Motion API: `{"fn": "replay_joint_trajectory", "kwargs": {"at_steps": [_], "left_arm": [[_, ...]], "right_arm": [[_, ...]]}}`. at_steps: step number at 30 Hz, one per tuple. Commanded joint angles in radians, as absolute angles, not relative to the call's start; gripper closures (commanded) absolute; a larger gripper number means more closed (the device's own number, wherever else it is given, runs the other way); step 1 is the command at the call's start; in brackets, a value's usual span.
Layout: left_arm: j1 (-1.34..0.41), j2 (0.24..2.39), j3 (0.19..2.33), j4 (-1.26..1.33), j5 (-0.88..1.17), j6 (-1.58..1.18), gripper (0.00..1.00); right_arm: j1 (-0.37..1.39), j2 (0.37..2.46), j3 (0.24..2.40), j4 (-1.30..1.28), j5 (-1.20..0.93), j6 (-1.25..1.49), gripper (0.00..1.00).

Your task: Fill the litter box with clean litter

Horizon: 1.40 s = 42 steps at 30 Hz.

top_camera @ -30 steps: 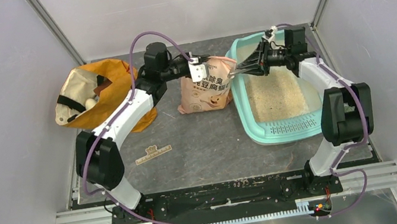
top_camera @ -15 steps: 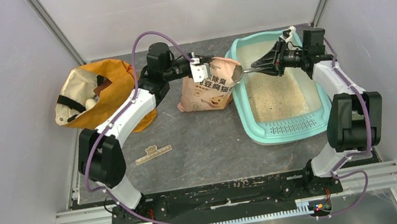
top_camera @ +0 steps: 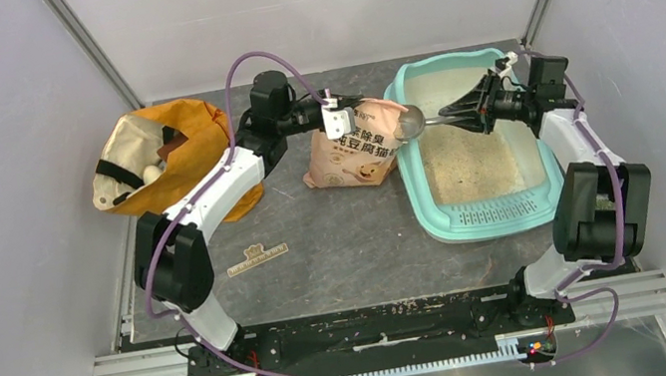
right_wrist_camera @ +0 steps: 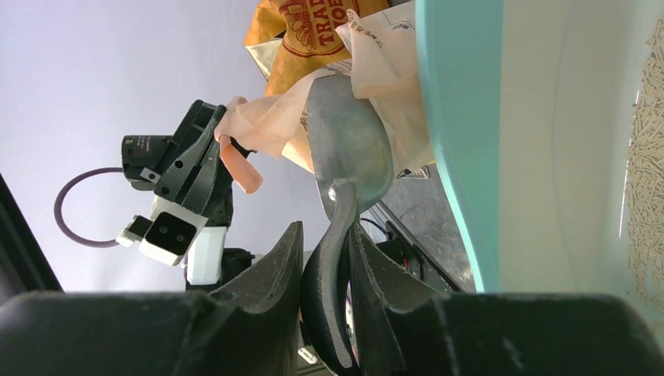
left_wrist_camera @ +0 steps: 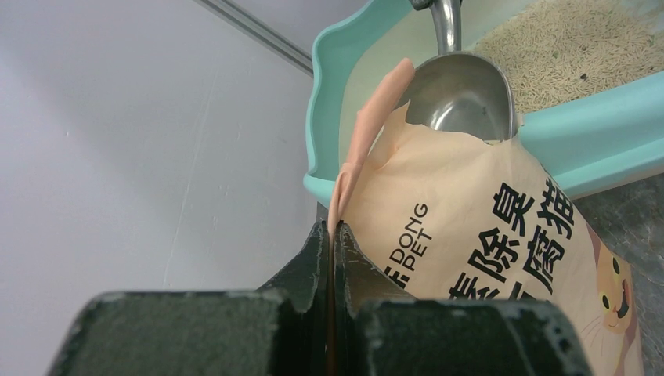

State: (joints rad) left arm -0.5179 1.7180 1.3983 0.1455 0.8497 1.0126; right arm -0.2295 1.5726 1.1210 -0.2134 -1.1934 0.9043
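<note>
The teal litter box (top_camera: 418, 197) lies at the right of the table, with beige litter (top_camera: 468, 159) spread over its floor; its rim (left_wrist_camera: 595, 121) and litter (left_wrist_camera: 579, 47) show in the left wrist view. The peach-pink litter pouch (top_camera: 353, 149) stands just left of the box. My left gripper (top_camera: 334, 112) is shut on the pouch's top edge (left_wrist_camera: 348, 176) and holds it open. My right gripper (top_camera: 480, 109) is shut on the black handle of a silver scoop (right_wrist_camera: 344, 157). The scoop's bowl (top_camera: 409, 122) sits at the pouch's mouth, and looks empty in the left wrist view (left_wrist_camera: 462, 94).
An orange and cream fabric bag (top_camera: 158, 160) lies at the back left. A small tan strip (top_camera: 257, 257) lies on the grey table in front of the pouch. Grey walls close in on both sides and the back.
My right arm drew back to the right over the litter box, drawing the scoop's bowl out of the pouch to its mouth. My left gripper kept hold of the pouch, which shifted slightly right.
</note>
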Motion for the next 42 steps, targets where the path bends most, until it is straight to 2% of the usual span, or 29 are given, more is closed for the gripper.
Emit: {"fn": "replay_joint_trajectory", "kwargs": {"at_steps": [1,7,13,42], "left_arm": [[-0.519,1.715,1.469,0.215,0.870,1.055,0.98],[-0.517,1.712,1.467,0.202,0.862,1.073,0.98],[-0.517,1.715,1.465,0.201,0.862,1.078,0.98],[-0.519,1.738,1.501,0.156,0.885,1.101,0.98]], "right_arm": [[-0.267,1.519,1.122,-0.216,-1.260,0.905,1.00],[-0.304,1.504,1.133,-0.253,-1.279,0.892,1.00],[-0.340,1.505,1.161,-0.419,-1.280,0.755,1.00],[-0.512,1.504,1.197,-0.626,-1.319,0.572,1.00]]}}
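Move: The litter box, where the scoop's load is headed, has its middle about 6 cm right of the right hand, 3 cm back and some 15 cm below. The litter bag's mouth, with the scoop's bowl still inside, lies roughly 13 cm left, 2 cm ahead and 2 cm down; the box's left rim is about 10 cm left, level fore-and-aft, 9 cm below. From the left hand, the box's middle is some 28 cm right, 7 cm back, 20 cm below. The scoop, still gripped by its handle, is drawn bowl-last out of the bag's mouth by the right hand, which travels about 7 cm right and 3 cm back, staying nearly level above the litter box and turning clockwise by under 10 degrees. The left fingers keep the bag's twisted top edge pinched and hold still. ##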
